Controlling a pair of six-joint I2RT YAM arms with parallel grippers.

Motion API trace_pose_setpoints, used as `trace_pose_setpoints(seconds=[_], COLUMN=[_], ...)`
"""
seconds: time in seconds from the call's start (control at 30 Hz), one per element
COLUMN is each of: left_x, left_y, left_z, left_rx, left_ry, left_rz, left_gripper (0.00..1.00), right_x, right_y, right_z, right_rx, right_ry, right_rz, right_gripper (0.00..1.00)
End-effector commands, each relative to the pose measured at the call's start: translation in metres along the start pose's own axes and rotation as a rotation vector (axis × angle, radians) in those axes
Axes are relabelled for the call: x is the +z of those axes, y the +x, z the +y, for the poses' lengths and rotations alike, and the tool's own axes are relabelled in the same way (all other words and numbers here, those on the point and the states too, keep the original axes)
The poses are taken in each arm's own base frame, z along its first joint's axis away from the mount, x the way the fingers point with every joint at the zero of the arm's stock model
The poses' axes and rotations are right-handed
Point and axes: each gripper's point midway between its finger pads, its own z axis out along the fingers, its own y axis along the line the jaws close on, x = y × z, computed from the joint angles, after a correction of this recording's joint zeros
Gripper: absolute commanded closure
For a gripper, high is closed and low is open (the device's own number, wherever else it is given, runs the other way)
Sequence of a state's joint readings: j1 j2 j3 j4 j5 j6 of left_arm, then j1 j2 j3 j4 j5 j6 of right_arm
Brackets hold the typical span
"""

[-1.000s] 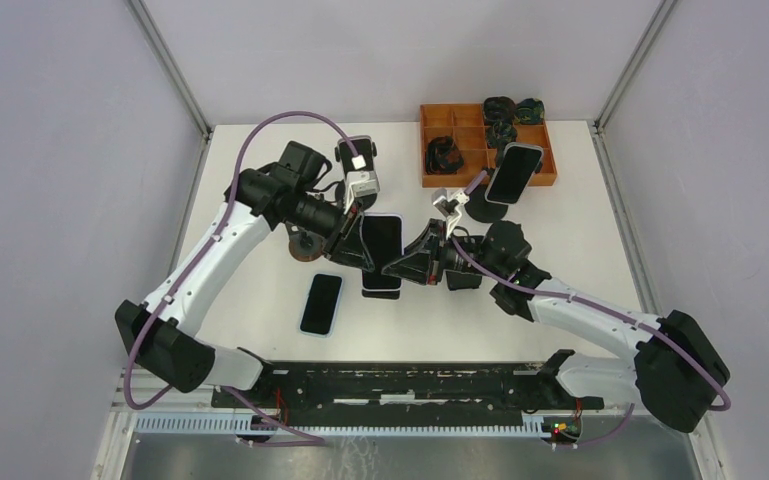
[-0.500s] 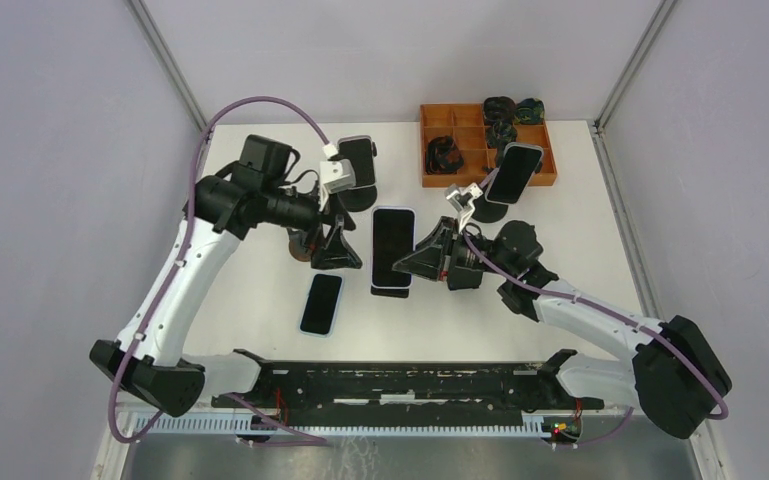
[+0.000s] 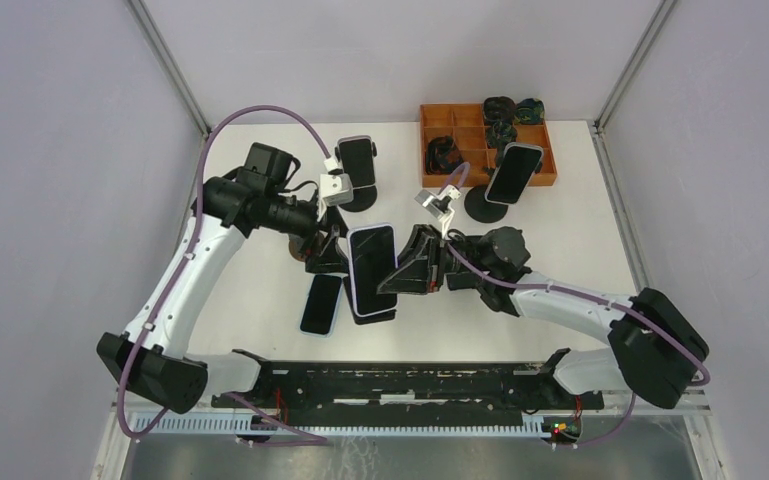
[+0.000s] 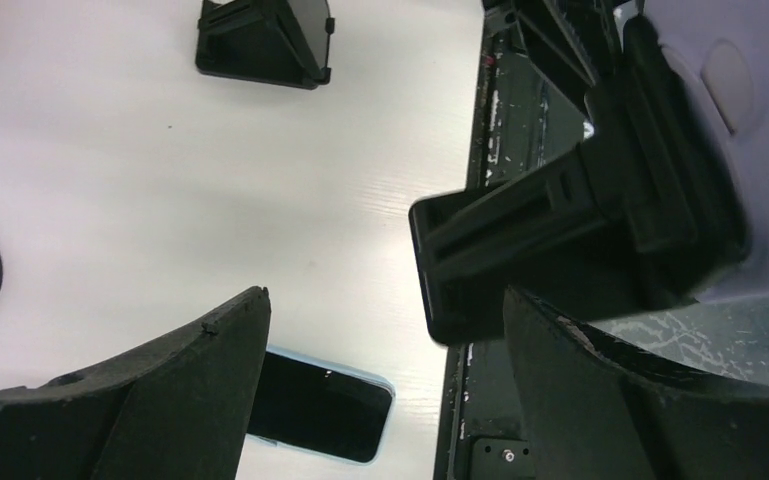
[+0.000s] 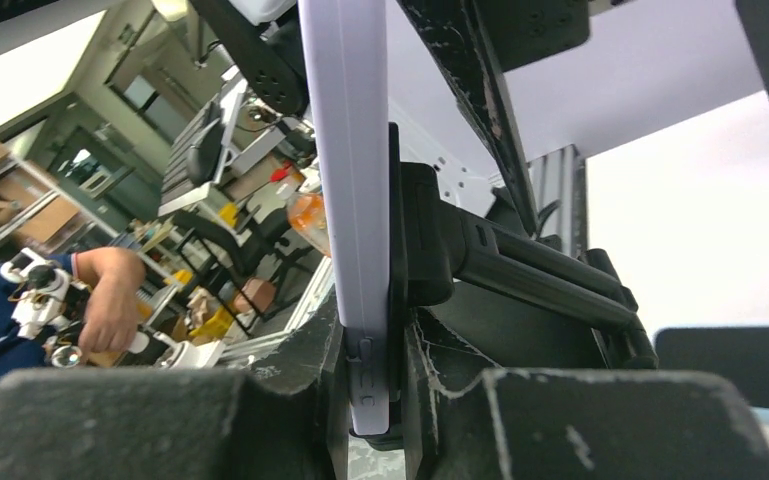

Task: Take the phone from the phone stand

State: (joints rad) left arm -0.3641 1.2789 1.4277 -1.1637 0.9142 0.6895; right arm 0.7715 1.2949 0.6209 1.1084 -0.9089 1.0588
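A phone [image 3: 372,265] with a pale lavender edge [image 5: 345,190] hangs tilted above the table's middle. My right gripper [image 3: 402,276] is shut on it [image 5: 372,335]. The fingers also pinch the black plate of the phone stand [image 5: 422,240] that lies against the phone's back. The stand's arm [image 5: 540,275] trails off behind it, and its dark lower end [image 3: 370,313] shows under the phone. My left gripper [image 3: 331,254] hovers just left of the phone, open [image 4: 385,300], with only the table between its fingers [image 4: 160,400].
Another phone [image 3: 321,303] lies flat on the table [image 4: 322,408] beneath my left gripper. Two more phones stand on stands at the back [image 3: 357,165] [image 3: 512,172]. An orange tray [image 3: 460,140] with dark items sits back right. A dark disc [image 3: 303,251] is beside my left gripper.
My left gripper opened, let go at the phone and drew back to the left. My right gripper carried the phone and stand upward and nearer, tilting it.
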Motion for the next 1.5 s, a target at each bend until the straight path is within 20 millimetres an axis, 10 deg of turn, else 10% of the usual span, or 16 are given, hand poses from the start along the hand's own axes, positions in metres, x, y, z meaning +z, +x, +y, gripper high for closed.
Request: trace_pose_setpoints(seconds=[0.0,0.67,1.47], left_x=[-0.007,-0.015,-0.008], left_y=[-0.016,-0.007,-0.007], left_z=[-0.022,-0.046,-0.035], left_rx=[0.096,0.212,0.249], left_ry=[0.088,0.082,0.061], left_rz=[-0.065,-0.101,-0.121], left_gripper=[0.11,0.16,0.77], right_x=[0.016,0.027,0.044], right_y=[-0.042,-0.051,-0.068], right_z=[0.048,0.065,0.075], right_rx=[-0.161,-0.129,-0.144], right_ry=[-0.187,-0.368,-0.434], right_rz=[-0.100,-0.127,-0.191], right_gripper=[1.00,1.00,1.00])
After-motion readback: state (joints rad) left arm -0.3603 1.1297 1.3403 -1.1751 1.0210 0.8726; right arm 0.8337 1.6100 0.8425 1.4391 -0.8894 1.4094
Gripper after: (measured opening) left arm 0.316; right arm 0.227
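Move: The phone, still on its stand in the right hand's grip, has its middle about 6 cm back from the open left hand, 7 cm to its right and 4 cm higher. The loose phone on the table lies level with the left hand, 8 cm to its left and some 25 cm below. From the right hand, the held phone's middle is 1 cm ahead, 4 cm left and 2 cm up. Left hand backs about 4 cm, closing on the phone's left edge; right, still gripping, brings phone left and up. ##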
